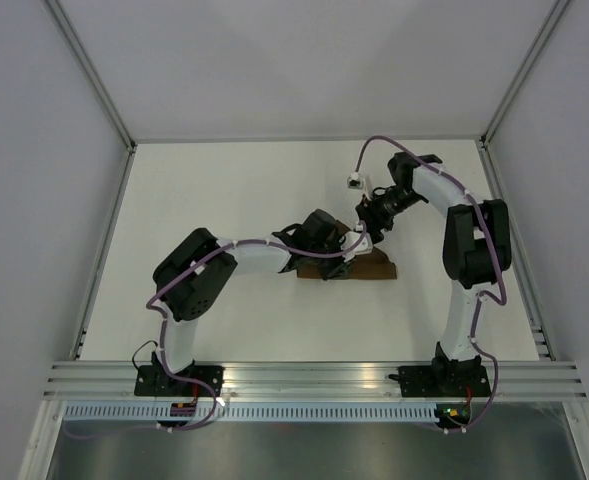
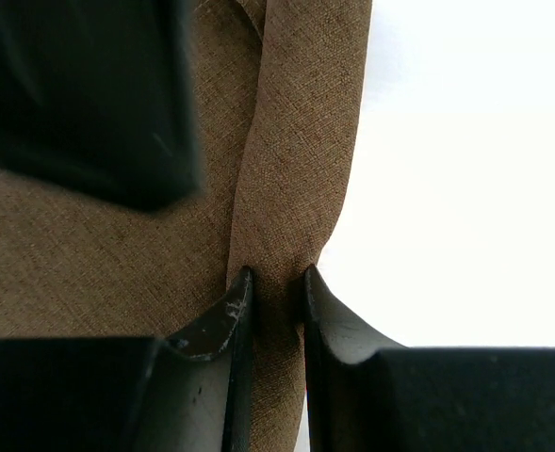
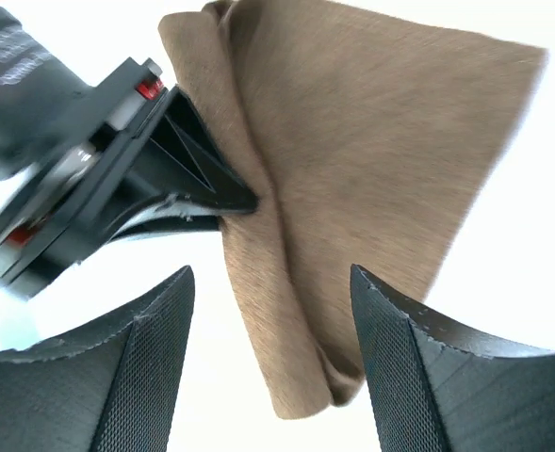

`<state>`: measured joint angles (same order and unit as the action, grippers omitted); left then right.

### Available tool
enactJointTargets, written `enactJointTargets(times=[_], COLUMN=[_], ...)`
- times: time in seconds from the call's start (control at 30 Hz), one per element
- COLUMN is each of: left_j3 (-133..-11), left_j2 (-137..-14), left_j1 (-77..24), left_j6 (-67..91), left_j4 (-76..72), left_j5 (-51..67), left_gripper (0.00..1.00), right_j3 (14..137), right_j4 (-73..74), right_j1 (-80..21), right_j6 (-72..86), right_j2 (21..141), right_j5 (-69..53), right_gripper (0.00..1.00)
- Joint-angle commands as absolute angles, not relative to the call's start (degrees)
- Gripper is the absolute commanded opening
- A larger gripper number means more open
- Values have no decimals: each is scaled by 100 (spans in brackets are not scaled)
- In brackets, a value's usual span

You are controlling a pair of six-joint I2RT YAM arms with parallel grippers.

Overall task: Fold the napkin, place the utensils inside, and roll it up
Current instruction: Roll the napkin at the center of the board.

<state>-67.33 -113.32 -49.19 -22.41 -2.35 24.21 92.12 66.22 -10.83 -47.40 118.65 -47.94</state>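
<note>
The brown napkin [image 1: 376,268] lies mid-table with one edge rolled into a thick fold [image 2: 296,141]. My left gripper [image 2: 277,282] is shut on that rolled fold, pinching the cloth between both fingers. It reaches in from the left [image 1: 346,252]. My right gripper [image 3: 272,282] hangs open just above the near end of the roll [image 3: 305,377], its mesh-faced fingers apart on either side and touching no cloth. In the right wrist view the left gripper [image 3: 183,179] grips the roll from the left. The utensils are hidden or out of view.
The white tabletop [image 1: 224,190] surrounds the napkin. Grey walls with metal rails [image 1: 109,240] border it on the left, right and back. Both arm bases [image 1: 179,380] stand on the near rail, and the two arms meet over the napkin.
</note>
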Motion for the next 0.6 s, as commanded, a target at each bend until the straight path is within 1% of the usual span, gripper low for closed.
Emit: enactJointTargets(times=[0.0, 0.07, 0.23, 0.3, 0.33, 0.37, 0.4, 0.47, 0.57], left_j3=[-6785, -6986, -7680, -8050, -8155, -8356, -8515, -8656, -8928], left_j2=[-11891, -12041, -12594, -12928, -13042, -13208, -13306, -13534, -13728], left_j1=[-4817, -4624, -4263, -4157, -4140, -4122, -4113, -4096, -4017], left_j6=[-1820, -1706, -1538, -1521, -1521, -1555, -1573, -1565, -1521], left_j4=[1028, 1230, 1985, 2389, 2521, 2775, 2873, 3154, 3383], left_j5=[3260, 3681, 4585, 4815, 4903, 4939, 4974, 5044, 5229], left_gripper=[2, 2, 2, 2, 2, 2, 2, 2, 2], right_j3=[8887, 8449, 7069, 6313, 5789, 5505, 4963, 4485, 3833], right_j4=[5890, 5416, 3679, 3228, 2730, 2455, 1930, 1487, 907], right_j1=[-792, -686, -518, -545, -597, -676, -912, -1333, -1853], right_j6=[-4466, -4273, -3964, -4008, -4017, -4025, -4043, -4078, -4166], right_j2=[11164, 10917, 9609, 8934, 8712, 8484, 8046, 7527, 7252], right_j5=[-5273, -5274, -4975, -4712, -4476, -4230, -3697, -3037, -2472], right_gripper=[73, 73, 72, 72, 72, 72, 73, 74, 74])
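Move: The left hand already pinches the napkin's rolled near edge; the roll's free right half lies about 6 cm to its right and 1 cm lower, with the unrolled sheet centred some 4 cm ahead and 2 cm right. From the open right hand, that right half is roughly 7 cm back, level left-right and 6 cm below. The sheet's middle is about 3 cm back, 4 cm left and 7 cm down. Keeping its pinch on the roll, the left hand twists it about 35 degrees, top going forward towards the open sheet, while easing only some 1 cm forward. The right hand, fingers wide and empty, lifts slightly and shifts right, then swings roughly 7 cm back towards the roll's right half, sinking a little and drifting left late on as its wrist rolls the other way. ##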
